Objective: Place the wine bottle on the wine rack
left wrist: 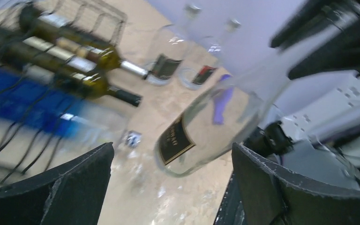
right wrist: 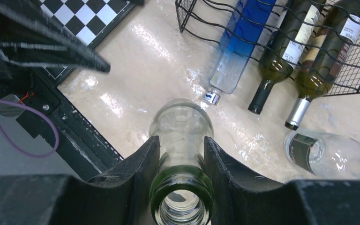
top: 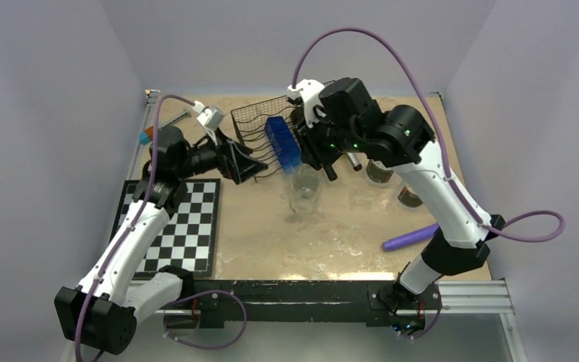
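Observation:
A clear wine bottle (top: 304, 192) with a black label hangs by its neck from my right gripper (top: 324, 162), whose jaws are shut on the glass just below the green lip (right wrist: 181, 154). The bottle (left wrist: 215, 122) tilts, its base well above the tabletop. The black wire wine rack (top: 260, 121) lies behind it and holds a blue bottle (top: 283, 143) and two dark green bottles (right wrist: 281, 61). My left gripper (top: 250, 170) stands wide open at the rack's front left. Its fingers (left wrist: 75, 178) frame the clear bottle's base without touching it.
A chessboard (top: 173, 226) lies at the left by the left arm. Two more labelled bottles (top: 379, 172) stand right of the rack, under the right arm. A purple stick (top: 411, 236) lies at the right front. A small blue and orange thing (top: 145, 138) sits at the far left edge.

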### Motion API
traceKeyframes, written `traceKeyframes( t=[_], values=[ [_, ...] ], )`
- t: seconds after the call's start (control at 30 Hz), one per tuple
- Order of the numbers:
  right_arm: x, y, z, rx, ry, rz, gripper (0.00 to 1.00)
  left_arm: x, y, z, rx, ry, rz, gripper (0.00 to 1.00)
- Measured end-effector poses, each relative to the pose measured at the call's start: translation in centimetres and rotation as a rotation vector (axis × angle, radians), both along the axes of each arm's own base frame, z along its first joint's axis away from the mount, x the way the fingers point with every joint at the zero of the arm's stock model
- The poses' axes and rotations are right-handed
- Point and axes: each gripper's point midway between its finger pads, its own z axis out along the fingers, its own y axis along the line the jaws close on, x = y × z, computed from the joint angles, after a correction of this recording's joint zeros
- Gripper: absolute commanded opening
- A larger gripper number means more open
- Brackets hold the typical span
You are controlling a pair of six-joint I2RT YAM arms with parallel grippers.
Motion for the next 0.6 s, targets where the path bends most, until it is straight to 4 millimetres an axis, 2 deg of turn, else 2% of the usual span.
traceKeyframes(
  t=[0.07, 0.23, 0.43, 0.6],
  values=[
    [-0.5, -1.3, 0.8, 0.01, -0.006, -0.011, 0.0, -1.6, -2.4, 0.1, -0.029, -0.047, -0.115, 0.99],
    [-2.2, -2.4, 1.4, 0.022, 0.024, 0.011, 0.0, -4.6, -5.7, 0.2, -0.131, -0.152, -0.312, 0.99],
    [-3.6, -1.9, 1.2, 0.049, 0.081, 0.068, 0.0, -7.9, -9.6, -0.1, -0.155, -0.225, -0.518, 0.99],
    [-4.6, -1.5, 1.9, 0.098, 0.101, 0.106, 0.0, -9.3, -11.5, -0.9, -0.147, -0.236, -0.643, 0.99]
  ],
)
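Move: The clear bottle hangs neck-up from the right hand. Its body lies about 14 cm to the left hand's right, 6 cm back and a few centimetres lower; from the right hand it is roughly 8 cm back, 1 cm left and 10 below. The blue bottle on the wine rack lies some 9 cm ahead of the left hand, 7 to its right and 22 below, with the dark bottle about 10 cm further right of the blue one. Rightward and back, the left hand sweeps about 15 cm in to the clear bottle's body, fingers staying wide open, the wrist swinging some 35 degrees clockwise so that they come around its sides. The right hand keeps its grip on the neck and draws back about 5 cm, rising a little and tilting slightly. Whether a left finger touches the glass can't be seen. ##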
